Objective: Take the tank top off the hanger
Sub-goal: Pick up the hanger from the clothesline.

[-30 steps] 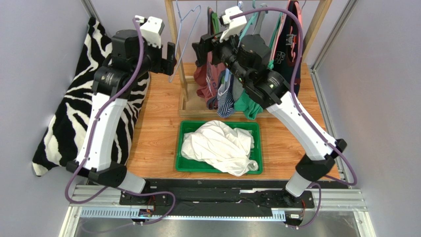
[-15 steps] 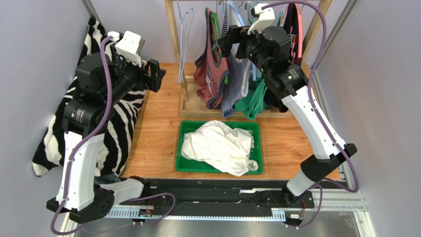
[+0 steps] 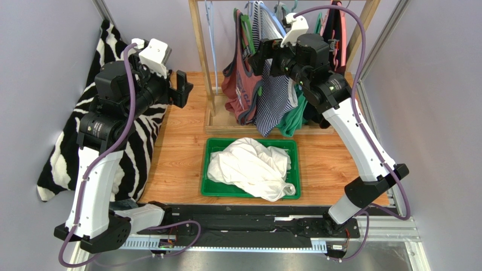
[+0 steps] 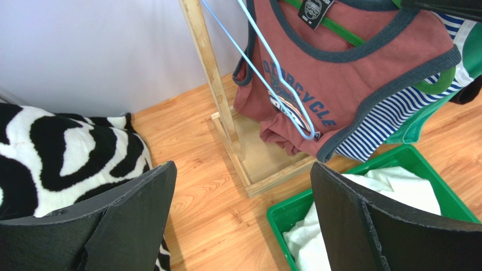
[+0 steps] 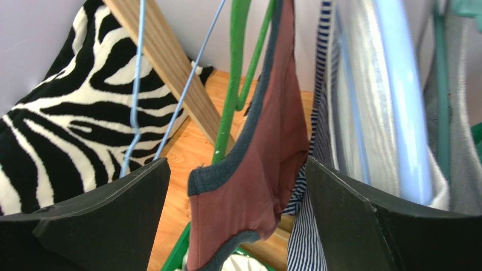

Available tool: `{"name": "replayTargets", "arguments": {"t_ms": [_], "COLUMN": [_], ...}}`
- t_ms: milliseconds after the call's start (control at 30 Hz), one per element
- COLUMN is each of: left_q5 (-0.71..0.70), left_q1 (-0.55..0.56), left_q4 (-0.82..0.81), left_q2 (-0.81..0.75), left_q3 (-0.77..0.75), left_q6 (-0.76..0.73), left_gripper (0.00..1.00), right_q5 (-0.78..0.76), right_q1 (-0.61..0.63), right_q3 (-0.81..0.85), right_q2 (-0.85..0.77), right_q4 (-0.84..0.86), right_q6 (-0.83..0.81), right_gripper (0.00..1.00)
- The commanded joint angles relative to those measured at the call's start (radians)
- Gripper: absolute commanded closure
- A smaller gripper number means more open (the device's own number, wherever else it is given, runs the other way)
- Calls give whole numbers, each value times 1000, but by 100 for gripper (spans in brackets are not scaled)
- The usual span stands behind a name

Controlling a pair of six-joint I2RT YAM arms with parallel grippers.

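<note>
A rust-red tank top with dark grey trim hangs on a green hanger at the left end of the wooden rack. In the right wrist view its shoulder strap dangles between the wide-apart jaws of my right gripper, beside the green hanger; I see no pinch on the cloth. From above, the right gripper sits high against the garments. My left gripper stands open and empty left of the rack, and in its own view it looks at the tank top.
An empty blue wire hanger hangs by the rack's wooden post. A blue-striped top and a green garment hang beside the tank top. A green bin holds a white cloth. A zebra-print cloth lies at the left.
My left arm drew back left from the blue hanger. My right gripper moved down and opened wider, and the hanging garments shifted.
</note>
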State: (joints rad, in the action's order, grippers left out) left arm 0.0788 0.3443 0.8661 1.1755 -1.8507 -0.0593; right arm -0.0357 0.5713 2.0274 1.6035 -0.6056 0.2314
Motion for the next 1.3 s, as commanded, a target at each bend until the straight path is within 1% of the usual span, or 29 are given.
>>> {"name": "replayTargets", "arguments": {"t_ms": [0, 67, 167, 200, 233, 267, 333, 367, 433, 467, 500, 533, 667, 767, 833, 867, 933, 967, 1067, 1267], "left_q5": [25, 32, 35, 36, 38, 38, 38, 38, 41, 42, 44, 44, 44, 45, 47, 49, 52, 52, 50, 52], "left_q1": [-4, -4, -4, -4, -4, -4, -4, -4, -4, -4, -4, -4, -4, -4, -4, -4, -4, -4, -4, -4], "left_q4": [-33, -32, -35, -35, -35, -35, -33, -33, -30, -29, -27, -26, -22, -22, -19, -21, -19, -18, -15, -7], "left_q2": [-17, -20, -20, -23, -22, -23, -25, -27, -28, -28, -28, -31, -37, -39, -40, -40, -43, -43, -50, -60], "left_q3": [5, 8, 15, 19, 21, 21, 21, 21, 21, 21, 22, 22, 25, 28, 30, 33, 34, 36, 36, 39], "left_q6": [-22, -17, -13, -13, -13, -13, -13, -13, -11, -11, -11, -11, -7, -4, -2, -2, -2, -2, -8, -13], "left_gripper": [2, 2, 2, 2, 2, 2, 2, 2, 1, 1, 1, 1, 1, 1, 1, 1, 1, 1, 1, 1], "right_q5": [62, 72, 42, 37, 4, -7, -30, -52, -69, -67, -69, -66, -76, -79, -125, -194, -294, -376, -479, -492], "right_q1": [15, 30, 56, 58, 58, 58, 58, 58, 58, 58, 56, 56, 59, 64, 76, 81, 105, 122, 148, 150], "right_q3": [-7, -9, -3, -2, 1, -1, -6, -1, 10, 19, 31, 34, 13, -79, -149, -162, -173, -179, -188, -200], "right_q2": [-7, -1, 18, 35, 38, 44, 53, 56, 71, 76, 81, 82, 66, 17, -11, -20, -37, -45, -54, -80], "right_q4": [0, 1, -32, -39, -45, -52, -54, -56, -63, -75, -80, -83, -51, 41, 137, 165, 229, 257, 349, 435], "right_q6": [-21, -41, -102, -115, -115, -118, -125, -130, -142, -153, -158, -162, -178, -211, -228, -227, -263, -302, -384, -408], "right_gripper": [5, 5, 8, 15, 21, 31, 44, 57, 72, 87, 95, 100, 100, 100, 100, 100, 100, 100, 100, 100]}}
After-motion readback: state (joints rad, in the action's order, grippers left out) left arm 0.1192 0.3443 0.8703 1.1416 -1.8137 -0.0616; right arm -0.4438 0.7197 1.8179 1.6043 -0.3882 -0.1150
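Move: The near shoulder end of the green hanger, wearing the red tank top, lies about 5 cm below the right hand, 2 cm to its left and 1 cm ahead. The near end of the light-blue hanger with the striped top is some 6 cm right of this hand, about 2 cm ahead and 3 cm below; the empty blue hanger hangs roughly 16 cm left and 3 cm ahead. From the left hand, the green hanger's end is about 25 cm right, 9 ahead and 7 below. The green hanger's near end is taken with the red tank top's shoulder over it: the right hand sinks about 5 cm, edging left, and its wide-open fingers shut and pinch there. Keeping the grip, it then draws a couple of centimetres right and slightly forward and begins to rise, its left side rolling down some 20 degrees while it tips up and turns clockwise. ##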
